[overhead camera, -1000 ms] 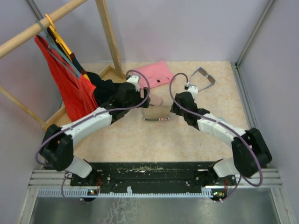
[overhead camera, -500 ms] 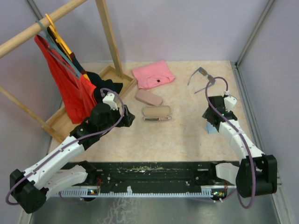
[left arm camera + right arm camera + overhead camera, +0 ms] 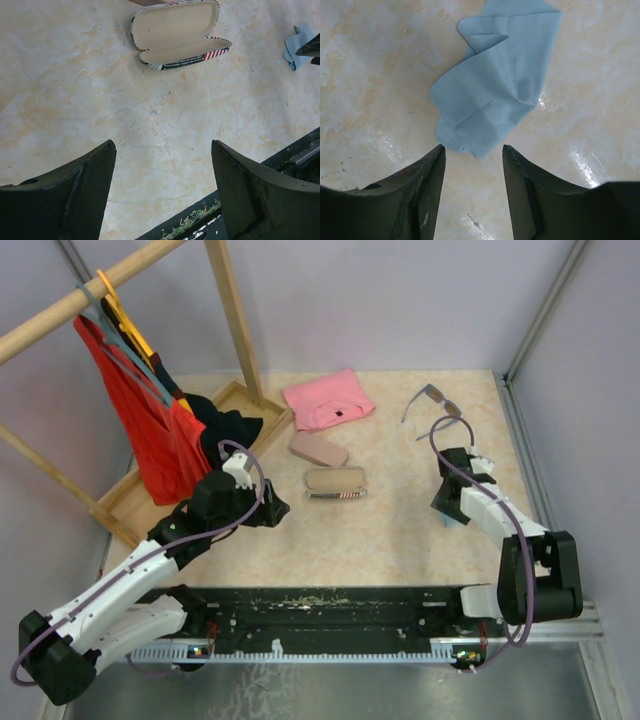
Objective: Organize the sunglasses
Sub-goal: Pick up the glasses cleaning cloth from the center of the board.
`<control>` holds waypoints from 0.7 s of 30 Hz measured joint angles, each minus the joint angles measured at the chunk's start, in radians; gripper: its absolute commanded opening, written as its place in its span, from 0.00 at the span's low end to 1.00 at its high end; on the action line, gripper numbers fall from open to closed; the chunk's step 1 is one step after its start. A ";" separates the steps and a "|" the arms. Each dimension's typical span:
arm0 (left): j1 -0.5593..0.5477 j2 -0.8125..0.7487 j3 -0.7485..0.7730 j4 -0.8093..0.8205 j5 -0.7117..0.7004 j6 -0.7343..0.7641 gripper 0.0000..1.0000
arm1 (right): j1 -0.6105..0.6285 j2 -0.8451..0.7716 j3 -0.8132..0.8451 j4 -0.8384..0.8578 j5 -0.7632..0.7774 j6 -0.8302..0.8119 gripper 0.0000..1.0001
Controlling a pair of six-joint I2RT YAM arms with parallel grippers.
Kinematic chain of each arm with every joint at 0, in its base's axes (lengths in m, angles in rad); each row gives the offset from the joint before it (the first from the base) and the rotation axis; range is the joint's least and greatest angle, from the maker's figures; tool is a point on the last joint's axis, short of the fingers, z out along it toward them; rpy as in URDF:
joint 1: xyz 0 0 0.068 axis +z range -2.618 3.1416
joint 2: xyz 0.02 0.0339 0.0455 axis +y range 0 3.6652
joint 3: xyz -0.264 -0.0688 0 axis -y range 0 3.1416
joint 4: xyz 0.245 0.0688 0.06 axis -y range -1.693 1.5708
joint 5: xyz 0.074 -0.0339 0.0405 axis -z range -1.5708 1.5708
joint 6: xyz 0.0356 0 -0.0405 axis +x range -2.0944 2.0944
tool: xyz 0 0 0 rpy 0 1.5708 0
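Observation:
One pair of sunglasses [image 3: 434, 400], grey-blue with dark lenses, lies unfolded at the back right of the table. My right gripper [image 3: 447, 502] hangs open near the right side, well in front of them. Its fingertips [image 3: 439, 150] stand just short of a crumpled light blue cloth [image 3: 495, 80], with nothing between them. My left gripper [image 3: 275, 508] is open and empty over bare table [image 3: 165, 125] at the left middle. A flag-patterned case [image 3: 175, 32] lies open and empty beyond it, to the right of that gripper in the top view.
A shut pink case [image 3: 318, 448] lies behind the open case [image 3: 335, 480]. A pink folded garment [image 3: 328, 398] is at the back. A wooden rack [image 3: 232, 315] with a red garment [image 3: 150, 430] fills the left. A black rail [image 3: 330, 605] runs along the near edge.
Both arms have drawn back from the far middle. The left gripper came toward the near left. The right gripper left the sunglasses and now hangs over the blue cloth.

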 measured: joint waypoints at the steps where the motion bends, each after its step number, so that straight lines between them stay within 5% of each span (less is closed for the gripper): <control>1: 0.000 0.000 0.000 0.000 0.003 0.000 0.82 | 0.000 0.008 -0.001 0.000 0.000 0.000 0.49; 9: 0.000 -0.005 0.000 0.000 0.018 0.000 0.81 | -0.002 0.077 -0.034 0.023 -0.033 0.014 0.38; 18: 0.000 -0.013 -0.007 0.000 0.024 0.000 0.80 | -0.006 0.064 -0.049 0.063 -0.050 0.024 0.03; 21: 0.000 -0.013 -0.010 0.002 0.026 0.000 0.80 | -0.006 0.028 -0.061 0.048 -0.041 0.009 0.00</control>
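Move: The glasses cleaning cloth lies just under the half-open right fingers, its near corner almost between them and its middle about 3 cm ahead, 3 cm to the right and 3 cm below. The blue sunglasses are some 25 cm ahead and 5 cm left of the right hand; the open glasses case is about 8 cm ahead and 28 cm left. From the left hand the cloth is roughly 45 cm to the right, 2 cm ahead and 15 cm lower. The right hand sinks nearly 3 cm onto the near corner of the cleaning cloth, easing back about 1 cm as it goes, with the fingers still pointing mostly down and the wrist tipping only some 5 degrees. Staying low there, it closes its half-open fingers to shut, pinching that corner between the fingertips, and right at the end it begins to rise, by about half a centimetre, with a slight draw back. ##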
